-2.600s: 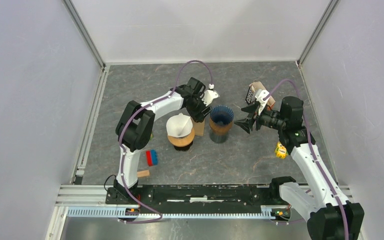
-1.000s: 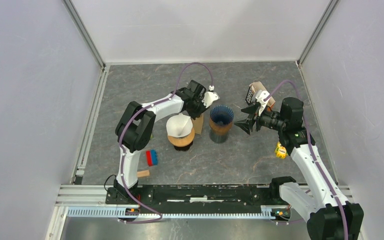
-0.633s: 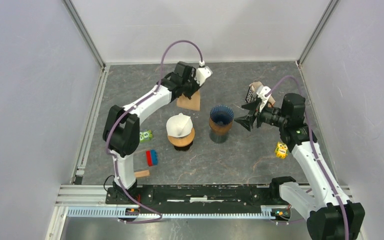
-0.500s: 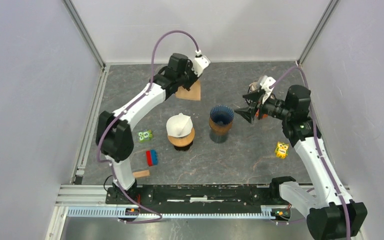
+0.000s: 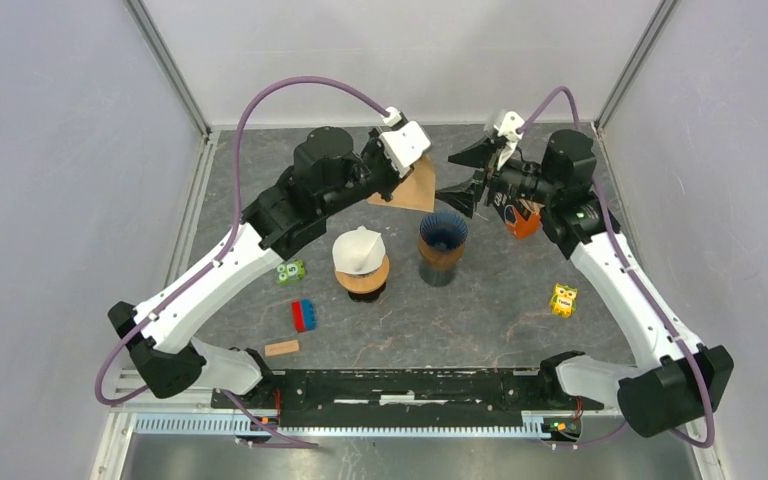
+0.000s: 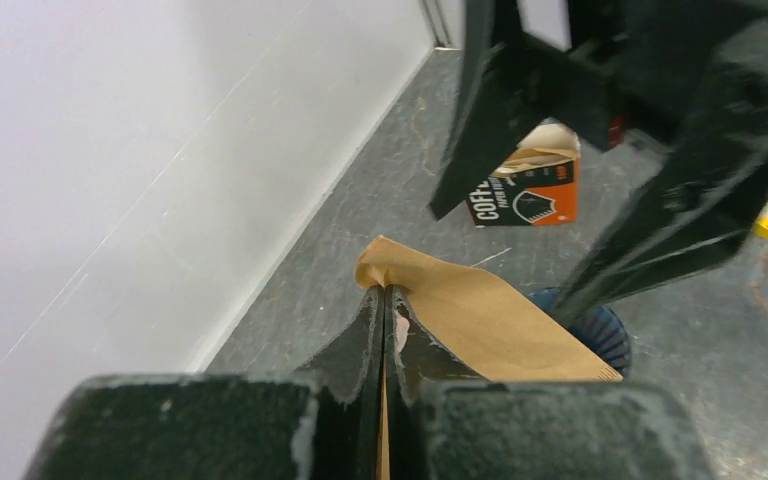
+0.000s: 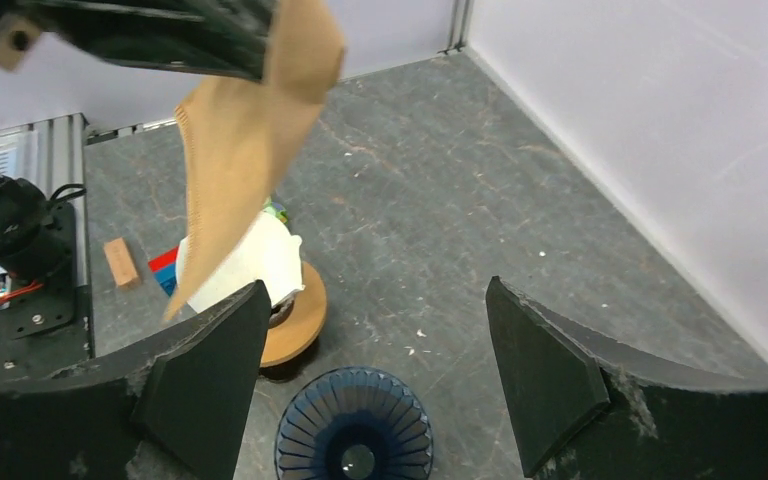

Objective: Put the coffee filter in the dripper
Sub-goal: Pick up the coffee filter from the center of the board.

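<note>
My left gripper [image 5: 402, 178] is shut on one corner of a flat brown paper coffee filter [image 5: 417, 187], which it holds in the air behind the dripper. In the left wrist view the pinched filter [image 6: 480, 320] fans out to the right from the closed gripper [image 6: 383, 295]. The dripper [image 5: 443, 232] is a dark blue ribbed cone standing upright on the table. My right gripper [image 5: 463, 172] hangs open just right of the filter, above the dripper [image 7: 355, 430]. In the right wrist view the filter [image 7: 245, 130] dangles at upper left, outside the right gripper [image 7: 375, 290].
A white filter stack on a wooden holder [image 5: 360, 258] stands left of the dripper. An orange coffee box [image 5: 520, 217] lies under the right arm. A green toy [image 5: 290, 271], a blue-red brick [image 5: 303, 315], a wooden block [image 5: 281, 348] and a yellow toy [image 5: 562, 299] lie nearer.
My left arm lifted the brown filter from beside the white stack, swung it back, then right toward the right gripper. The right gripper rose and its jaws spread wider.
</note>
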Motion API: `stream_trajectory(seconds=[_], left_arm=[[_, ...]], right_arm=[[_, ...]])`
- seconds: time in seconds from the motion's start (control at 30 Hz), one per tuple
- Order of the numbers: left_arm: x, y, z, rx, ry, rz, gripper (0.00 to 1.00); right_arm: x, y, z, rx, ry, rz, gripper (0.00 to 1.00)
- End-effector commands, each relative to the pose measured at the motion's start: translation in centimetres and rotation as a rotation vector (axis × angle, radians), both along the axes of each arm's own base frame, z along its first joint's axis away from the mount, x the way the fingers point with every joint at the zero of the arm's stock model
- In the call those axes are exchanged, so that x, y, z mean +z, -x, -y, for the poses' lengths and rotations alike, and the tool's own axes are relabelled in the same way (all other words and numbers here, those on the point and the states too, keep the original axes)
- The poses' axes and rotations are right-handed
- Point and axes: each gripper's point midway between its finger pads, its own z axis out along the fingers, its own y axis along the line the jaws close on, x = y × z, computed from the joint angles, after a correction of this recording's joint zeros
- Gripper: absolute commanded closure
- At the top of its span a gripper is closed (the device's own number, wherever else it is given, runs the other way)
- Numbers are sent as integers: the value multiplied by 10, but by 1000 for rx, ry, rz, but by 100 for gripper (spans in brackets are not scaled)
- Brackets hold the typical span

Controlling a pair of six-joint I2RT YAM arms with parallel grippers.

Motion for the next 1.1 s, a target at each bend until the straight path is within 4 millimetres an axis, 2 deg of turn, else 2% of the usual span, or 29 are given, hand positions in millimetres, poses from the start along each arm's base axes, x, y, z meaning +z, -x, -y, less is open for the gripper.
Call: stream_trajectory(seconds=[0.0,0.17,0.47,0.63,0.8,0.9,0.97,1.03,1.07], left_arm=[[-24,10,0,30,-28,-76,98],[-33,13,5,31,-52,-77,98],[-41,10,3,47,-85,-54,98],[-40,17,11,20,-47,-91,98],[-48,20,19,8,-45,-119,98],[-50,20,24,2,-38,-135,98],[-52,22,27,-6,-35,-149,98],[-55,23,30,-15,-34,-161,98],[-56,24,30,-17,-32,-167,98]], right_arm=[[17,10,-14,64,-53,23,13],[16,25,-17,113,-100,-12,12],[-5,23,-4,27,-57,-12,11],[-13,15,-11,33,-99,-91,10],[-16,15,-20,88,-152,-160,11],[-21,18,-25,124,-174,-197,16],[-24,21,-29,152,-192,-223,27],[-26,23,-30,174,-198,-227,44],[-26,25,-30,181,-197,-221,59]])
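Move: The coffee filter is already pinched at one corner in my left fingers; its middle is some 3 cm back, 2 cm left and 3 cm below them. From my open right hand that middle is about 8 cm left, 2 cm back and 2 cm higher. Almost straight below the right hand, roughly 28 cm down, stands the glass with the blue cone; the dripper is about 15 cm left, 3 cm back and 28 cm down. I keep the coffee filter pinched and lower my left hand about 6 cm, easing a little back and right towards my right fingers. My open right hand first draws back some 2.5 cm, then comes left and down, about 4 cm lower than it began, its wrist tilting some 15 degrees, to bring its fingers either side of the filter's free edge; only at the end do they start closing. ##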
